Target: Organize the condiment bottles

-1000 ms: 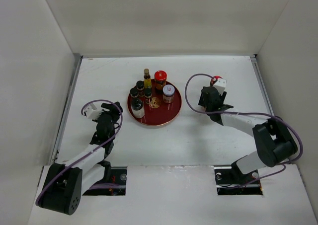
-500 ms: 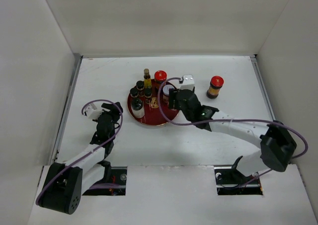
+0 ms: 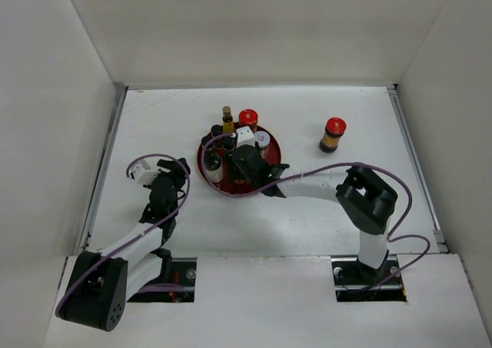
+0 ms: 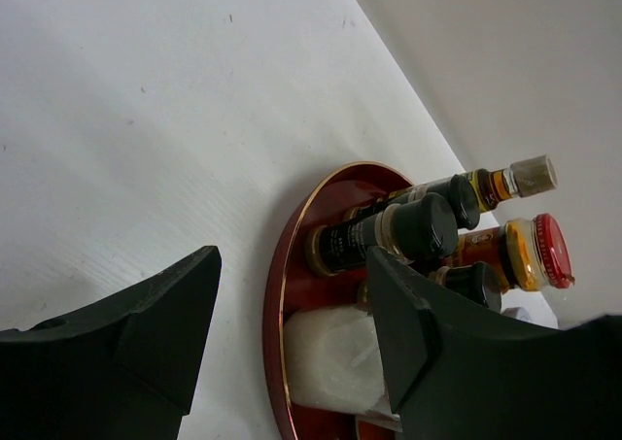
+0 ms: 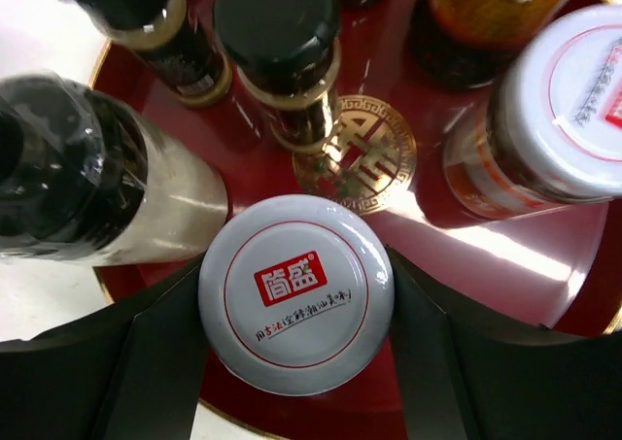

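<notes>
My right gripper (image 3: 247, 165) (image 5: 296, 294) is shut on a white-lidded jar (image 5: 296, 292), its fingers against both sides, over the near part of the round dark-red tray (image 3: 231, 192) (image 5: 544, 294). On the tray stand dark black-capped bottles (image 5: 277, 32) (image 3: 208, 146), a second white-lidded jar (image 5: 559, 110) (image 3: 263, 140), a red-lidded jar (image 3: 247, 119) and a slim yellowish bottle (image 3: 227, 117). Another red-lidded jar (image 3: 333, 134) stands alone on the table to the right. My left gripper (image 3: 178, 171) (image 4: 292, 270) is open and empty, left of the tray.
White walls enclose the table on the left, back and right. A gold emblem (image 5: 357, 153) marks the tray's centre. A large dark bottle with a pale label (image 5: 78, 178) stands at the tray's left edge, close to my right gripper's left finger.
My right arm has swung left from beside the lone red-lidded jar to above the tray's near side. The left arm has not moved.
</notes>
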You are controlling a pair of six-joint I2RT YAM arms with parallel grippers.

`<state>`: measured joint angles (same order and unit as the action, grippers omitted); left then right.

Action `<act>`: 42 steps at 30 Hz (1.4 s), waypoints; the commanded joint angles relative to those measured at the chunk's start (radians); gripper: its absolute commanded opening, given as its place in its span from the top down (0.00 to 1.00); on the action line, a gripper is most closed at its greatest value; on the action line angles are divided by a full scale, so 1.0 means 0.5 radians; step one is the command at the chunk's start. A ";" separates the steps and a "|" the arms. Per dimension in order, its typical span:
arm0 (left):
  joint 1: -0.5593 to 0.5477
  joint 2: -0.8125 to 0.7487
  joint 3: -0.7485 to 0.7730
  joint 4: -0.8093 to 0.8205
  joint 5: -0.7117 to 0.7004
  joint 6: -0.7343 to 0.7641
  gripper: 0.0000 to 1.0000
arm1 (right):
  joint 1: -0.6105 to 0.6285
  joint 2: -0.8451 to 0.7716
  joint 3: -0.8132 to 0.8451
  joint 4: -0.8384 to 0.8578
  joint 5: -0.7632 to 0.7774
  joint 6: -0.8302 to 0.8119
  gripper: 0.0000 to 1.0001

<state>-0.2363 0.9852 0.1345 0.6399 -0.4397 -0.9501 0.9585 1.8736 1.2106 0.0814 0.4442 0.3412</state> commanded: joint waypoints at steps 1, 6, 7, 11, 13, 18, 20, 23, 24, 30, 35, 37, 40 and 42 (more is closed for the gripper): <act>-0.001 0.009 0.035 0.082 0.017 0.001 0.40 | 0.033 0.008 0.162 0.242 0.001 -0.020 0.37; -0.001 0.012 0.035 0.085 0.011 0.004 0.41 | 0.051 -0.075 0.101 0.236 0.056 -0.020 0.13; -0.001 0.015 0.038 0.085 0.014 0.004 0.41 | 0.051 -0.114 0.082 0.233 0.063 -0.029 0.10; -0.010 0.002 0.038 0.085 -0.004 0.013 0.41 | 0.018 -0.359 -0.019 0.202 0.066 -0.053 0.04; -0.007 0.015 0.038 0.085 0.002 0.010 0.41 | -0.041 -0.507 -0.098 0.193 0.069 -0.072 0.03; -0.014 -0.016 0.035 0.085 -0.007 0.013 0.41 | -0.353 -0.814 -0.322 0.190 0.173 -0.081 0.05; -0.014 0.002 0.035 0.085 -0.004 0.013 0.41 | -0.555 -0.915 -0.405 0.199 0.277 -0.087 0.05; -0.014 -0.016 0.038 0.085 0.002 0.016 0.41 | -0.874 -0.955 -0.452 0.181 0.424 -0.130 0.04; -0.017 -0.025 0.035 0.085 -0.004 0.016 0.41 | -0.970 -0.934 -0.446 0.159 0.440 -0.139 0.03; -0.020 0.002 0.041 0.085 0.005 0.016 0.41 | -1.302 -0.658 -0.347 0.132 0.351 -0.133 0.00; -0.032 0.061 0.047 0.113 0.008 0.016 0.41 | -1.372 -0.489 -0.237 0.144 0.139 -0.133 0.00; -0.032 0.049 0.044 0.122 0.008 0.016 0.41 | -1.403 -0.422 -0.194 0.123 0.130 -0.109 0.00; -0.032 0.039 0.038 0.122 -0.004 0.019 0.41 | -1.415 -0.394 -0.188 0.110 0.118 -0.075 0.00; -0.032 0.070 0.044 0.122 0.011 0.010 0.41 | -1.415 -0.379 -0.200 0.107 0.133 -0.069 0.04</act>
<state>-0.2493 1.0122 0.1345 0.6487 -0.4366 -0.9497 0.2604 1.6817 1.0679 0.1131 0.5224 0.2890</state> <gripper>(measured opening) 0.592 0.973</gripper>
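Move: My right hand grips a white-capped jar in the near part of the red plate. The lone red-capped jar on the bare table is roughly 34 cm to this hand's right and 13 cm ahead, about level. The second white-capped jar stands some 9 cm ahead and 9 cm right of my right hand, the dark white-labelled bottle about 8 cm left and 1 cm ahead, both about level. From my left hand, the lone red-capped jar lies around 54 cm right and 11 cm ahead. I open my right fingers wide and let go of the white-capped jar, then rise straight off it, curving away to the right, about 14 cm up at the highest. I swing some 33 cm right and 13 cm forward while my wrist turns about 40 degrees clockwise, then sink around 10 cm so my open fingers come down either side of the lone red-capped jar. ##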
